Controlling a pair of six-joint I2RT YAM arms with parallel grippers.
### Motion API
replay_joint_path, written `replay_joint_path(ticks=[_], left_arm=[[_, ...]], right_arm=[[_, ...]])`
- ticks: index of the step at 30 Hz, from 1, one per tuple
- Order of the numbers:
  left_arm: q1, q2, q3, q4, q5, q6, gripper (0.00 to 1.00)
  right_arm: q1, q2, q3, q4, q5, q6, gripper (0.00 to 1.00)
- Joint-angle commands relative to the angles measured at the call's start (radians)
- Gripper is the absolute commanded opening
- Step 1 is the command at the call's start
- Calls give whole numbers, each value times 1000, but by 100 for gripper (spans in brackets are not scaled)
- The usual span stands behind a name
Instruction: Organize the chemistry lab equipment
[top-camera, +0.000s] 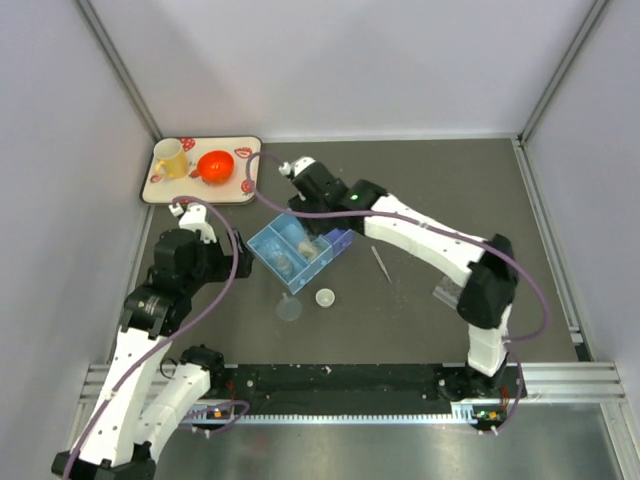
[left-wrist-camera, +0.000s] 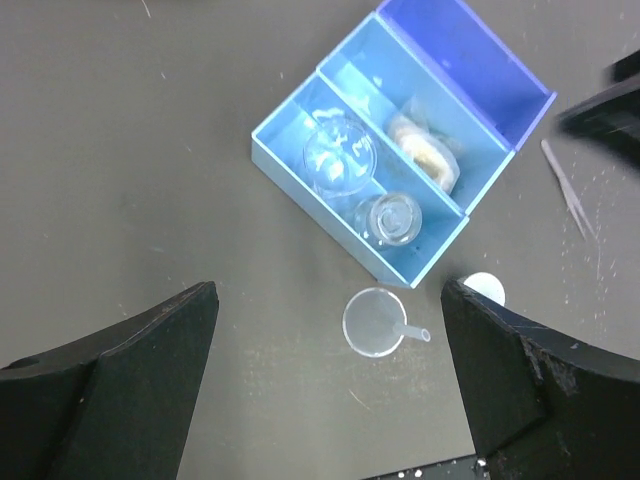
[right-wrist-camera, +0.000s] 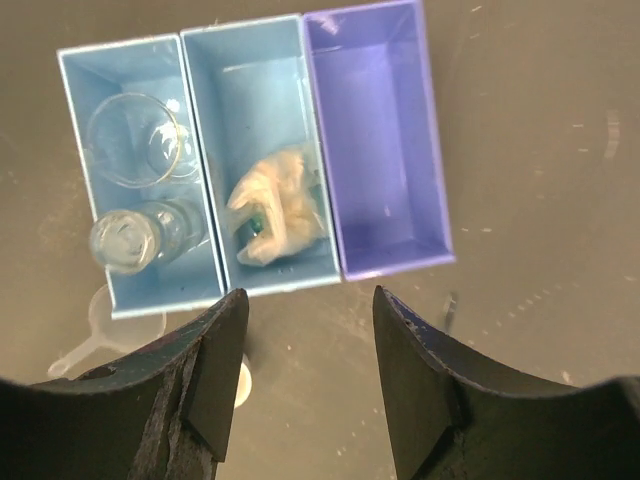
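A blue three-compartment box (top-camera: 262, 248) sits mid-table. One end compartment holds a clear dish (right-wrist-camera: 135, 140) and a clear jar (right-wrist-camera: 130, 238). The middle one holds a crumpled clear bag (right-wrist-camera: 275, 205). The other end compartment is purple (right-wrist-camera: 380, 130). On the table near the box lie a clear funnel (left-wrist-camera: 374, 322), a small round cup (left-wrist-camera: 484, 288) and a thin rod (left-wrist-camera: 568, 192). My left gripper (left-wrist-camera: 328, 290) hangs open high above the funnel. My right gripper (right-wrist-camera: 308, 295) is open above the box's far part, holding nothing.
A white tray (top-camera: 160, 190) at the back left carries a yellow mug (top-camera: 170, 158) and an orange-red bowl (top-camera: 215, 165). A clear plastic piece (top-camera: 447, 293) lies beside the right arm's elbow. Grey walls enclose the table on three sides.
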Motion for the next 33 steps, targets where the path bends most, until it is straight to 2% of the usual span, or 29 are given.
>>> replay_joint_path(ticks=[1,7,9,13,19,33], left_arm=[[-1,26,-38,78,73,-23,98],[-65,77,-91,87,156,-55,98],[-100,103,-107,93,141,-67,98],[-252,175,-118,121,75,-104,98],[-303,269,-146,156,61,-135,98],[-332,391,-203,254,32,-174,67]], right_arm=[[15,-199,-70,-1,83,17,54],[15,-371,-246,10,108,51,54],[15,-414,-309,20,115,58,54],[15,-469,-404,42,114,81,54],[15,-532,-518,77,97,107,54],[15,-606,-644,120,88,127,54]])
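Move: The funnel lies about 11 cm to the left hand's right, 3 cm back and some 22 cm below it. The drawer box is centred around 15 cm farther out than the funnel and 3 cm right of it; the white cup stands 8 cm right of the funnel and 2 cm farther out. From the right hand, the thin metal tool lies about 12 cm right, 3 cm back and 18 cm down, and the box is centred 7 cm left, 2 cm ahead. Down and to the right, the left hand sinks about 14 cm towards the funnel, drawing back slightly while its wrist tips down and turns clockwise; the wide-open fingers narrow partway late on, touching nothing. The right hand leaves the box to the right and back, roughly 14 cm in all, arching up 8 cm and sinking again towards the metal tool, fingers still half open. ##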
